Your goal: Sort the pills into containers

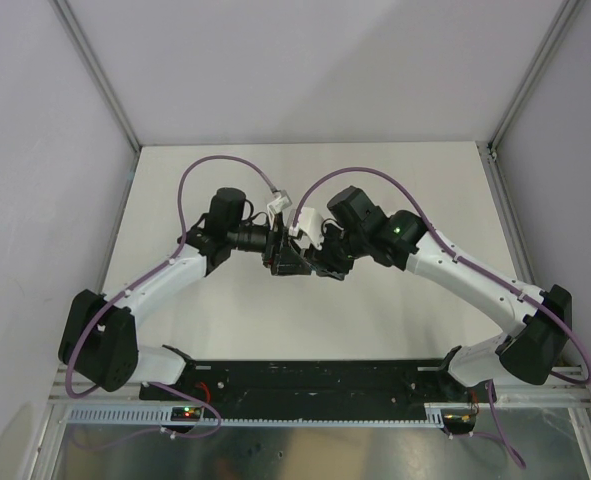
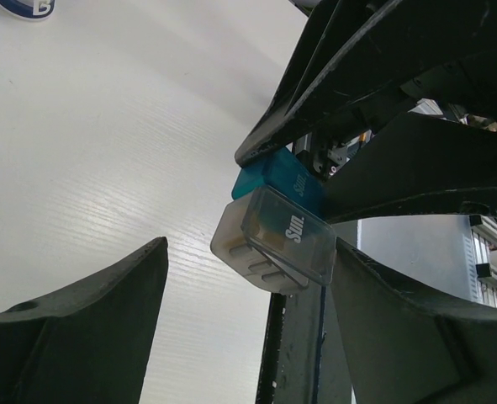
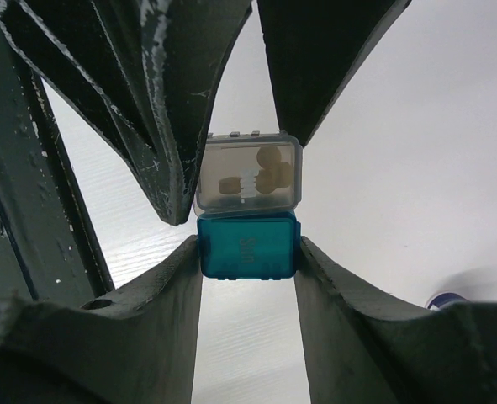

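Observation:
The containers, a joined teal compartment and clear grey compartment, hang above the white table. My right gripper is shut on the teal one, a finger on each side. Several tan pills lie inside the closed grey one. My left gripper is open around the grey compartment. Its right finger touches that compartment's corner, and the left finger stands well apart. In the top view both grippers meet at mid-table, left and right, and hide the containers.
A small blue and white round object lies on the table beyond the grippers, blurred in the right wrist view. The black mounting rail runs along the near edge. Grey walls close in the table on three sides.

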Tool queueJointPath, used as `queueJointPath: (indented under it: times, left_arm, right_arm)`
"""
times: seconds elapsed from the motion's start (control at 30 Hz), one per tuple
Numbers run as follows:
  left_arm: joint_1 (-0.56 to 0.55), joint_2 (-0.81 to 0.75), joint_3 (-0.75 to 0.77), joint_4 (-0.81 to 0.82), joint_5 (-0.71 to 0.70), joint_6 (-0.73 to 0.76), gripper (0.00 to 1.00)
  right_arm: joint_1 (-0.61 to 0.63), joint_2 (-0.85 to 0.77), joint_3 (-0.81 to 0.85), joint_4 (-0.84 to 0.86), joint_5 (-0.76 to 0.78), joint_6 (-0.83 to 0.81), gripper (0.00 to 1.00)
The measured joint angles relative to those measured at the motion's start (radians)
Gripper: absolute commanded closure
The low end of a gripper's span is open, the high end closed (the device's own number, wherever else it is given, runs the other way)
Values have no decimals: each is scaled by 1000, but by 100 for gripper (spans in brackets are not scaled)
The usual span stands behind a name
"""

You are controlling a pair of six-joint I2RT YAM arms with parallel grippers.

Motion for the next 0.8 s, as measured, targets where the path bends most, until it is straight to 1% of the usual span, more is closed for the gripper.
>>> queueJointPath:
  times: [0.2, 0.57, 0.8]
  left_arm:
    - [0, 2, 0, -1, 15, -1, 30]
    - [0, 6, 0, -2, 35, -3, 48]
    - [-2, 13, 0, -5, 44, -11, 63]
  right_arm:
    - [1, 0, 0, 2, 8, 0, 99]
    - [3, 0, 0, 15, 29, 0, 100]
    - [5, 0, 0, 16, 46, 0, 100]
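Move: Just off the left fingertips, about 1 cm to their right, 1 cm back and roughly level, is the clear container. The teal container, still gripped by the right hand, adjoins it, some 3 cm to the right of the left hand and 2 cm above. The bottle stands about 13 cm ahead, 4 cm right and 16 cm below the left hand. From the right hand the clear container lies about 2 cm left, level fore and aft, and 2 cm lower. Closing its fingers from wide open to a bit under half, the left hand brings its tips in from both sides to the clear container, seeming to reach its sides at the end, while edging back about 1 cm to centre on it. The right hand keeps its pinch on the teal container and creeps forward roughly half a centimetre. ##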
